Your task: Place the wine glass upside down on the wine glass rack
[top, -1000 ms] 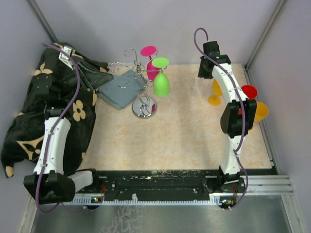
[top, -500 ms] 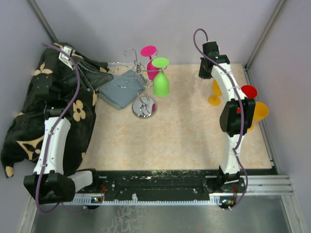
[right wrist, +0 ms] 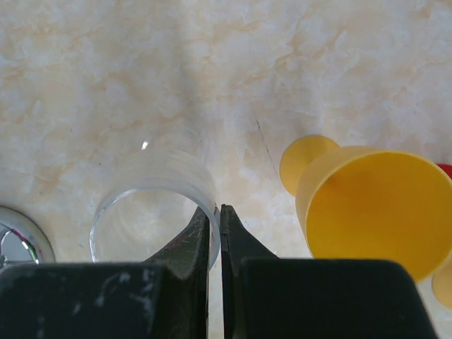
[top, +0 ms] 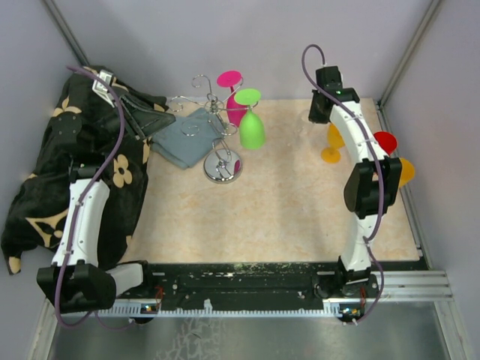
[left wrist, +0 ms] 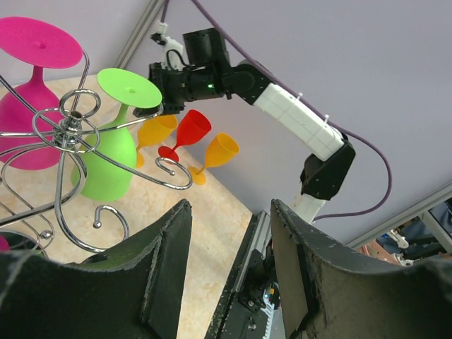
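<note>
The wine glass point(right wrist: 152, 212) is clear and stands upright on the table, seen from above in the right wrist view. My right gripper point(right wrist: 215, 210) is shut on its rim, one finger inside the bowl and one outside. The wine glass rack point(top: 212, 112) is a silver wire stand at the back centre, with a round shiny base point(top: 223, 166). A green glass point(top: 250, 129) and a pink glass point(top: 232, 105) hang upside down on it. My left gripper point(left wrist: 229, 205) is open and empty, to the left of the rack point(left wrist: 70, 123).
A yellow glass point(right wrist: 374, 205) stands just right of the clear one. An orange glass and a red one point(top: 385, 141) stand near the right edge. A black flowered cloth point(top: 75, 165) covers the left side, and a grey cloth point(top: 184, 139) lies beside the rack.
My right gripper has closed onto the clear glass's rim. The right arm's elbow has shifted slightly right. The left arm has stayed still.
</note>
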Action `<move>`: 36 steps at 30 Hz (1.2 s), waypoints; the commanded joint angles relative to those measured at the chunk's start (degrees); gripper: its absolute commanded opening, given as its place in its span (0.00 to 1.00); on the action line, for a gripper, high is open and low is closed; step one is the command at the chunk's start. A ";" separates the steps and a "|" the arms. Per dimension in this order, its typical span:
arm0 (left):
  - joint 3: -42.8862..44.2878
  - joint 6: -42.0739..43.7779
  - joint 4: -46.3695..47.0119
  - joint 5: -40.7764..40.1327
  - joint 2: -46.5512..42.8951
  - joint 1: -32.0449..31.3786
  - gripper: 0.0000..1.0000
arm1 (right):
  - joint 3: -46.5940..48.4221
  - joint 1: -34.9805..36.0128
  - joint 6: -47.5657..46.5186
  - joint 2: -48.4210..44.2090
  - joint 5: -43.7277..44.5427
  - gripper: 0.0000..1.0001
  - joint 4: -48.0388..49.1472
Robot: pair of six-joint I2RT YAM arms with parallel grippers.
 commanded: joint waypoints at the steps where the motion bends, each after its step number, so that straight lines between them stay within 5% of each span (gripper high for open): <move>1: 1.94 -0.69 1.69 -0.28 0.55 0.06 0.55 | -2.20 -0.25 1.78 -12.62 -1.19 0.00 9.02; 20: 1.29 -5.83 6.96 -2.46 1.41 -0.06 0.55 | -20.49 -0.23 16.57 -38.97 -20.26 0.00 38.03; 36: 0.44 -21.75 26.68 -3.72 5.72 -1.41 0.55 | -29.24 -0.23 49.33 -37.53 -47.92 0.00 84.44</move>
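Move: The clear wine glass is already pinched at the right side of its rim by the right hand, its middle about 3 cm left of that hand, 1 cm ahead and 8 cm below. The rack's hooks are some 28 cm left of the right hand, 7 cm nearer the base and 14 cm higher; the hanging green glass is about 18 cm left, 7 cm back and 8 cm up. A yellow glass stands 8 cm right, 2 cm back and 9 cm down. From the left hand the hooks lie roughly 13 cm ahead, 11 cm right, 11 cm below. The clear glass, its rim still pinched in the nearly shut right fingers, is carried quickly about 32 cm straight up at first, drawing back some 13 cm, then also about 12 cm left towards the rack. The wrist lifts the fingertips and then rolls and swings them left, about 80 degrees in all, so the glass's foot swings round to the left. ##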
